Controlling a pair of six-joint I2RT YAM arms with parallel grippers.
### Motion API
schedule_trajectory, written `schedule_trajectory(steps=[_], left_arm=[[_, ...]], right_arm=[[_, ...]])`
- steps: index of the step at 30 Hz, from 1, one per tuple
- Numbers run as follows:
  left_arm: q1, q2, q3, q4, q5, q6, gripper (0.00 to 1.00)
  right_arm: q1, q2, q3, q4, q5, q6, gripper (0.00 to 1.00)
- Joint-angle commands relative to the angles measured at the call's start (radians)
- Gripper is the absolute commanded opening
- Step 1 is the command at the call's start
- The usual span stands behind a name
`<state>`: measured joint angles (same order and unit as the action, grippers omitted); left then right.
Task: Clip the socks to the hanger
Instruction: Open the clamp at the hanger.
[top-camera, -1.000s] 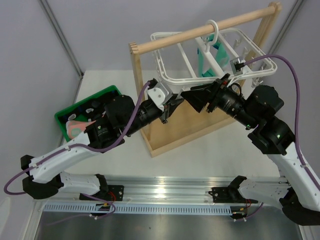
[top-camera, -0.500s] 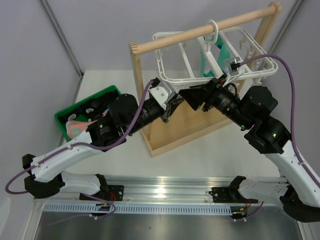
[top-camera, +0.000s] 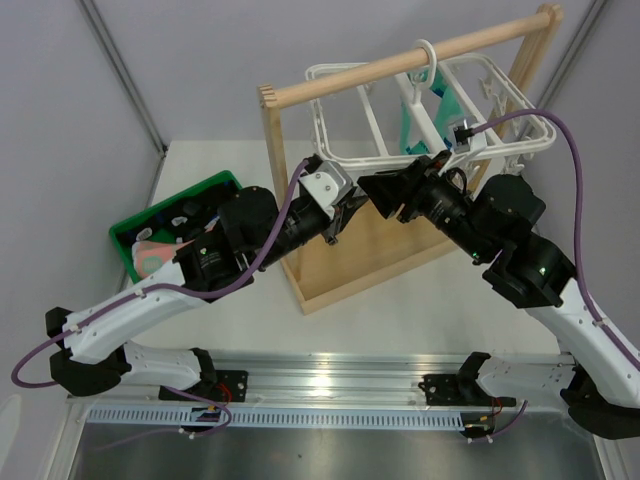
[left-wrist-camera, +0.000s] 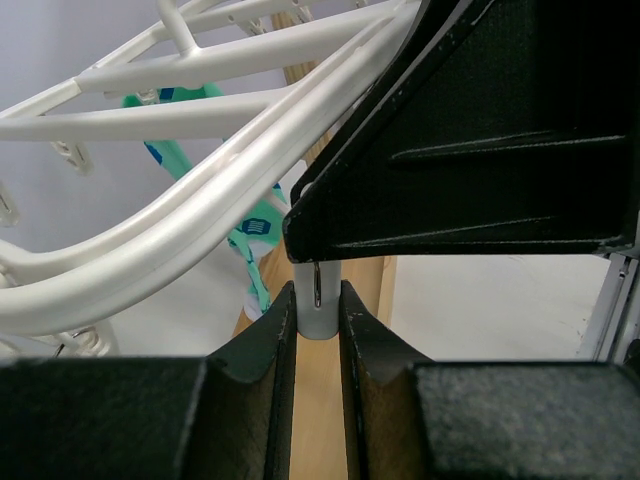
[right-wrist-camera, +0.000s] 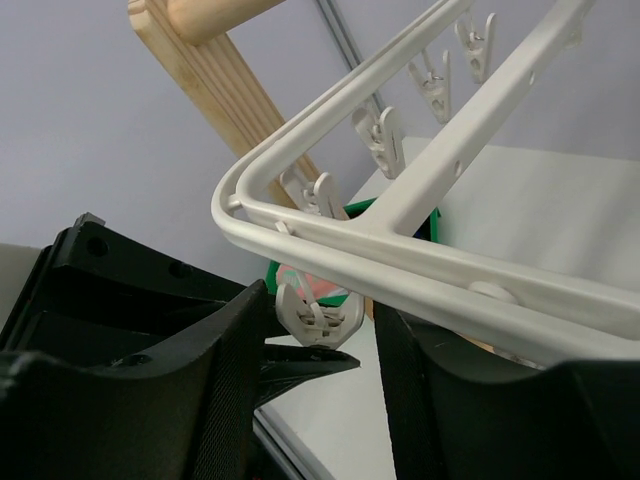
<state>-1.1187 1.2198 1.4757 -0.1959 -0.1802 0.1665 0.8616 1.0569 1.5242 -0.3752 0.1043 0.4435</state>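
The white hanger (top-camera: 350, 158) hangs by its hook from a wooden rod. My left gripper (top-camera: 340, 215) is under its near corner, shut on the lower end of a dangling clip (left-wrist-camera: 318, 305). My right gripper (top-camera: 378, 192) meets it from the right. In the right wrist view its jaws (right-wrist-camera: 320, 310) stand open on either side of the same clip (right-wrist-camera: 318, 320), a small gap on each side. The hanger's rim (right-wrist-camera: 400, 270) runs just above. The socks lie in the green bin: a salmon-pink one (top-camera: 150, 257) and black ones (top-camera: 190, 212).
A light wooden rack (top-camera: 340, 82) with a flat base (top-camera: 345, 265) carries the hanger. Teal-green socks (top-camera: 408, 125) hang clipped at the hanger's far side. The green bin (top-camera: 215, 185) sits at the table's left. Several more clips (right-wrist-camera: 385, 140) dangle along the rim.
My right gripper has stayed close to the hanger's corner, and its jaws have narrowed around the clip. The left gripper has kept its hold and barely moved.
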Motion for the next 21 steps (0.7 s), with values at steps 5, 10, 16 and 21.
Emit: schedule_trajectory(steps=[5,10,16,21], left_arm=[[-0.001,0.011,0.035,-0.037,-0.002,-0.001,0.01],[0.0,-0.003,0.024,-0.043,-0.016,-0.016,0.07],[0.0,-0.045,-0.024,-0.043,-0.057,-0.061,0.33],[0.002,-0.089,-0.051,-0.095,-0.108,-0.14,0.68]], right_arm=[[0.036,0.014,0.005,0.059,0.115,-0.04,0.43],[0.045,0.012,0.004,0.05,0.156,-0.045,0.27],[0.048,0.009,0.001,0.048,0.173,-0.048,0.09],[0.05,0.014,-0.006,0.058,0.179,-0.051,0.0]])
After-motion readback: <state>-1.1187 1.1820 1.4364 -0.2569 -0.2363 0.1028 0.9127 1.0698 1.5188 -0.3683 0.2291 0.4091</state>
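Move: Between the left fingertips already sits the hanger's near-left clamp, its middle about 1 cm above that hand point; from the right hand, the clamp lies roughly 1 cm ahead and 1 cm left, level, between the still-parted fingers. From the right hand, the hanger's near rail runs about 3 cm above and 2 cm ahead, the green sock hangs some 10 cm ahead and 9 cm right, level, and the wooden left post stands about 8 cm ahead and 13 cm left. Closing on the clamp just under the near rail, the right hand eases forward and down by about 1 cm, turns some 5 degrees clockwise, and pinches the clamp, keeping its hold. Once that grip is on, the left hand, which has crept slightly down with its own pinch kept, opens wide and backs off the clamp, down about 2 cm in all and 1.5 cm to the left. ##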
